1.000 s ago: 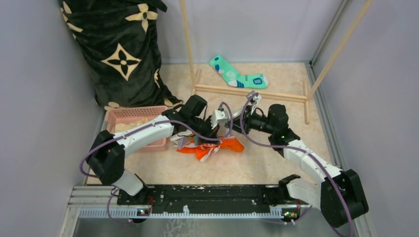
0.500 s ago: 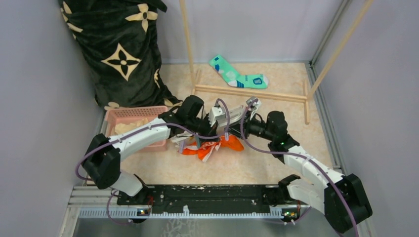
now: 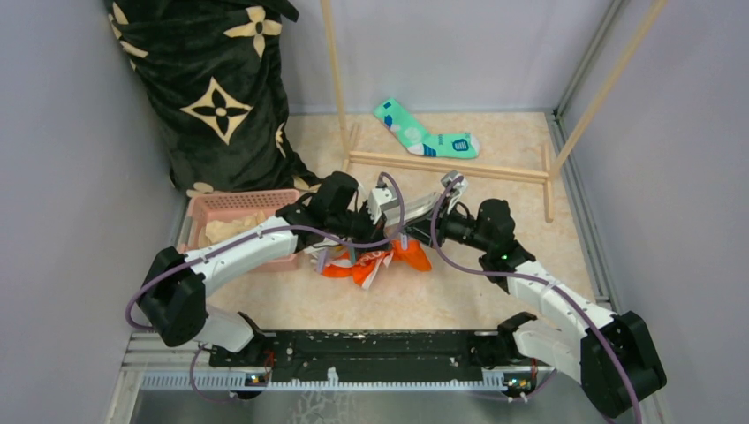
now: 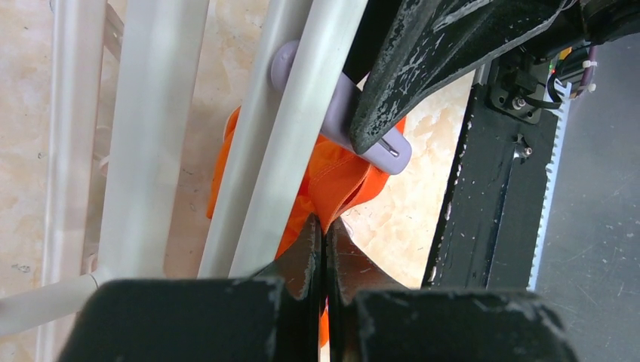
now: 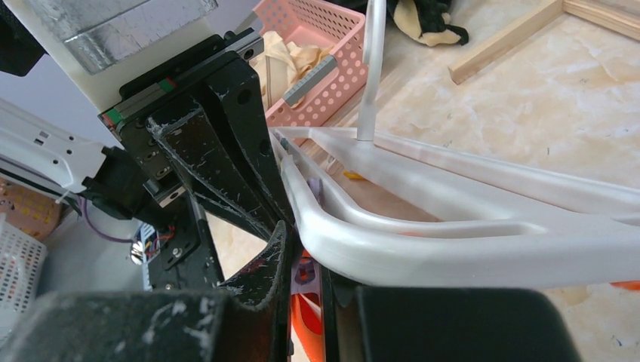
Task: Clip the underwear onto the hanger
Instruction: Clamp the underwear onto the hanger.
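Note:
The orange underwear (image 3: 382, 261) lies crumpled on the floor between the two arms. My left gripper (image 4: 325, 226) is shut on a raised fold of the underwear (image 4: 343, 177). The white hanger (image 4: 302, 113) runs diagonally just above that fold, and a lavender clothespin (image 4: 341, 113) hangs from its bar. My right gripper (image 5: 304, 264) is shut on that clothespin, with the hanger (image 5: 453, 249) rim lying across its fingers. In the top view both grippers meet tip to tip over the underwear, left gripper (image 3: 371, 237) and right gripper (image 3: 402, 231), and they hide most of the hanger.
A pink basket (image 3: 238, 208) holding cream cloth stands left of the underwear. The wooden rack (image 3: 442, 165) crosses behind the arms, with a teal sock (image 3: 424, 137) beyond it. A black flowered blanket (image 3: 212, 88) fills the back left corner. Walls close in on both sides.
The left gripper has risen a little, and the underwear's raised part has gone with it. Neither grip has changed.

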`<move>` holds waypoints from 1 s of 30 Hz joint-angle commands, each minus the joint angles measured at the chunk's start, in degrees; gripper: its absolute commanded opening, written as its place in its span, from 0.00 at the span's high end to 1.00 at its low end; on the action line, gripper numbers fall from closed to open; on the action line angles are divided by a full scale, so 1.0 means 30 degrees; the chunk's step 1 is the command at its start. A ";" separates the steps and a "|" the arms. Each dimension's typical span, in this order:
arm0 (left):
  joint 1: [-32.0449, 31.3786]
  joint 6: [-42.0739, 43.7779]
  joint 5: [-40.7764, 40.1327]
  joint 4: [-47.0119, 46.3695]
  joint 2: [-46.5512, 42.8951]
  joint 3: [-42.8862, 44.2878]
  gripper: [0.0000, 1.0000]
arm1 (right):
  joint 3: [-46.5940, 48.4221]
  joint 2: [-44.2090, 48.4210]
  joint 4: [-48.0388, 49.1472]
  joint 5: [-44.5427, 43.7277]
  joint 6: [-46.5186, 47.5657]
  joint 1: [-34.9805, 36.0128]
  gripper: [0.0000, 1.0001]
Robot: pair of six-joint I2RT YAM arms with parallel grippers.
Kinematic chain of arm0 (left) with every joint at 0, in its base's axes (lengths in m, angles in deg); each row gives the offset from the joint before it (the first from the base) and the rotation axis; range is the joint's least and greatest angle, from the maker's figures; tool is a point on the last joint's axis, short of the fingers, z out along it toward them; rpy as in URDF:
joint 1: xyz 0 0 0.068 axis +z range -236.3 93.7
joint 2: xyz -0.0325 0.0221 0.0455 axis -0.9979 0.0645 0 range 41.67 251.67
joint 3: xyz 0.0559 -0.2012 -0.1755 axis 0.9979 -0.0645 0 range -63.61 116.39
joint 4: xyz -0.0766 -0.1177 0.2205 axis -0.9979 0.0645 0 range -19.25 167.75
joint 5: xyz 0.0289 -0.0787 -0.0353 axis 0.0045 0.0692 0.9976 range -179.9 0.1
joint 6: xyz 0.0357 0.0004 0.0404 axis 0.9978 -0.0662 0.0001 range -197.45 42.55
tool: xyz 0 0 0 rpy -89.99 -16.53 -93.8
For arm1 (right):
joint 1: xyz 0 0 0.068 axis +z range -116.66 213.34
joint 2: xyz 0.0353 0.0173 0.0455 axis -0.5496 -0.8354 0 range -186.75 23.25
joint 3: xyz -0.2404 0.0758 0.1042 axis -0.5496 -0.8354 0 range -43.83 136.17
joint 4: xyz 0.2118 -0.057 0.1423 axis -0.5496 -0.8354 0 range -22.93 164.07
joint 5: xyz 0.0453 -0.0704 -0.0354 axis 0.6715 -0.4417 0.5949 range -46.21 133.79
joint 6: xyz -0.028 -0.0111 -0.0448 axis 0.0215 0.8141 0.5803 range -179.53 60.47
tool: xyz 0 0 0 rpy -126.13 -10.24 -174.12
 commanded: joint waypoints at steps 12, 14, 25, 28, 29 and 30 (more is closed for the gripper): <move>-0.0054 0.0229 0.0288 -0.0245 -0.0138 0.0244 1.00 | 0.0758 0.0643 -0.0414 0.1797 0.2268 0.0233 0.70; -0.0050 0.0233 0.0289 -0.0208 -0.0062 0.0244 1.00 | 0.0698 0.0643 -0.0180 0.1833 0.2012 0.0229 0.61; -0.0039 0.0647 -0.0027 0.0315 0.0341 0.0338 0.84 | 0.0599 0.1105 0.0541 0.1668 0.1162 0.0234 0.42; -0.0052 0.0586 -0.0017 0.0385 0.0156 0.0324 0.64 | 0.0592 0.1307 0.0105 0.1077 0.1233 0.0252 0.37; -0.0054 0.0597 0.0015 0.0336 0.0056 0.0278 0.60 | 0.0542 0.1356 -0.0232 0.0630 0.1305 0.0233 0.35; -0.0054 0.0598 0.0110 0.0301 -0.0067 0.0239 0.57 | 0.0512 0.1395 -0.0548 0.0238 0.1431 0.0227 0.34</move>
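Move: My left hand already grips the edge of the orange underwear, and the purple clip my right hand squeezes lies about 4 cm to its right, roughly level fore and aft, some 2 cm higher. The hanger's middle is about 4 cm ahead of my left hand, 3 cm left and 2 cm up. From my right hand, the pinched underwear edge is about 4 cm left, 1 cm back and 2 cm lower; the clip sits about 1 cm left, right between its fingertips. I let my right hand sink about 1.5 cm with the squeezed purple clip, then spread its fingers wide to release the clip onto the underwear, easing back about 1 cm and rising a little. My left hand stays nearly in place, keeping its pinch until the right is open; only near the end do its fingers part to about 40 percent. ##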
